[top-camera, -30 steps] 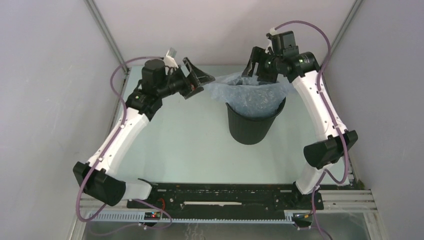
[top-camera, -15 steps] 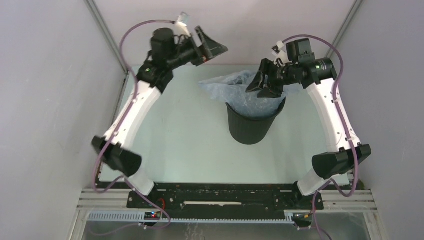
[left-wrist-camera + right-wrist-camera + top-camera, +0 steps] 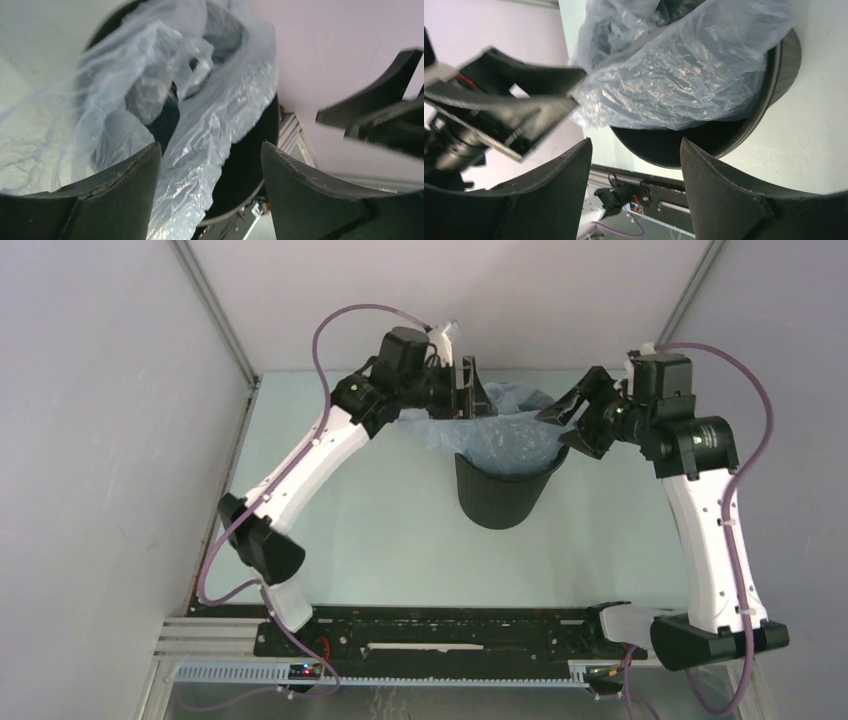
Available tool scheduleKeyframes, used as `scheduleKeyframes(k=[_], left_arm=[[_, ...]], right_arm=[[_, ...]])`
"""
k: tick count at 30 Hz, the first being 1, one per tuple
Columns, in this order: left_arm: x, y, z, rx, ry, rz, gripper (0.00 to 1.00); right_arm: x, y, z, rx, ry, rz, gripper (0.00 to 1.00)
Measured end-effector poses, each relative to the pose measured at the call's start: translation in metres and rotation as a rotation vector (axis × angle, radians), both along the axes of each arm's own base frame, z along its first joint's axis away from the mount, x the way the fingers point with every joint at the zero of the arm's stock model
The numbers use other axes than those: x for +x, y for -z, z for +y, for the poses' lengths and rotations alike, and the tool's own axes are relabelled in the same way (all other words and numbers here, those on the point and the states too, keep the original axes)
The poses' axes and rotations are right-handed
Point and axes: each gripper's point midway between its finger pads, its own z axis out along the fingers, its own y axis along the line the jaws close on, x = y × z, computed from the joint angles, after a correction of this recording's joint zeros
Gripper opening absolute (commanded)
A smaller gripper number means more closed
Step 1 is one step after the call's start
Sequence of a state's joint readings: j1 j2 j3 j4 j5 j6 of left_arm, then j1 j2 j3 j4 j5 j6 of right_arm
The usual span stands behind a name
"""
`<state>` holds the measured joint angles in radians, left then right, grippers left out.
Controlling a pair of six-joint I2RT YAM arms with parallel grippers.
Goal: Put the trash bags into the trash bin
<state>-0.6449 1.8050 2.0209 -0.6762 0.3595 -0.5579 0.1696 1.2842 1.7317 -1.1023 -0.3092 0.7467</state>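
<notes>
The black trash bin (image 3: 500,502) stands upright at the middle back of the table. The pale blue trash bag (image 3: 497,432) lies crumpled in its mouth and spills over the far and left rim. My left gripper (image 3: 470,390) is open at the bag's far-left edge. From the left wrist the bag (image 3: 200,100) and bin rim (image 3: 252,165) show beyond the spread left gripper (image 3: 210,147), with nothing pinched. My right gripper (image 3: 562,423) is open just right of the rim. The right wrist shows the bag (image 3: 684,65), the bin (image 3: 744,130) and the right gripper (image 3: 635,142) holding nothing.
Grey enclosure walls (image 3: 100,440) close in on both sides and the back. The black mounting rail (image 3: 450,645) with the arm bases runs along the near edge. The pale table (image 3: 370,530) lies bare around the bin's front.
The left arm swung right to the bag's far-left edge. The right gripper drew back to the right, off the bag. The bag still sits in the bin.
</notes>
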Motion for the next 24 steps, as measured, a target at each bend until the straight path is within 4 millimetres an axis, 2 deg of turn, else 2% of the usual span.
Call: scheduleKeyframes(k=[4, 6, 9, 12, 17, 20, 24], left_arm=[[-0.030, 0.004, 0.006, 0.005, 0.033, -0.001, 0.74], [-0.040, 0.002, 0.009, -0.003, 0.042, -0.010, 0.73], [-0.046, 0.003, 0.008, -0.015, 0.054, -0.013, 0.65], [-0.055, 0.013, 0.003, -0.016, 0.076, 0.014, 0.63], [-0.076, 0.026, -0.015, -0.020, 0.140, 0.043, 0.57], [-0.089, 0.030, -0.023, -0.032, 0.171, 0.044, 0.56], [-0.107, 0.036, -0.023, -0.052, 0.201, 0.038, 0.58]], right_arm=[[-0.002, -0.009, -0.011, 0.019, 0.066, -0.034, 0.74], [0.004, -0.006, -0.012, 0.025, 0.093, -0.018, 0.75], [0.013, 0.005, -0.012, 0.028, 0.134, 0.029, 0.78], [0.017, 0.012, -0.007, -0.005, 0.188, 0.070, 0.78], [0.011, 0.006, 0.000, -0.082, 0.291, 0.094, 0.78], [0.005, 0.015, -0.007, -0.162, 0.368, 0.127, 0.78], [0.002, 0.033, -0.019, -0.308, 0.426, 0.152, 0.78]])
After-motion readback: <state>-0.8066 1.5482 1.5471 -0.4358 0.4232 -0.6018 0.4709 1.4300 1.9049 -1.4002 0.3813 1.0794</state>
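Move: The trash bag lies bunched over the trash bin's mouth, some 7 cm to the right of the left hand, about level with it in reach and 8 cm below. The bin is under the bag, its near rim roughly 11 cm back and 7 cm to the right of that hand. From the right hand the bag and bin are about 6 cm ahead and 10 cm to the left; the near rim is 6 cm back and 10 cm left. The bag's loose left side is worked back over the bin by the left hand, which draws back about 11 cm towards the near rim, sinks slightly and turns a little clockwise, its fingers narrowing but not shut around a fold. At the bag's right side the right hand stays open, dips about 3 cm, shifts slightly right and twists some 25 degrees clockwise with a roll. ##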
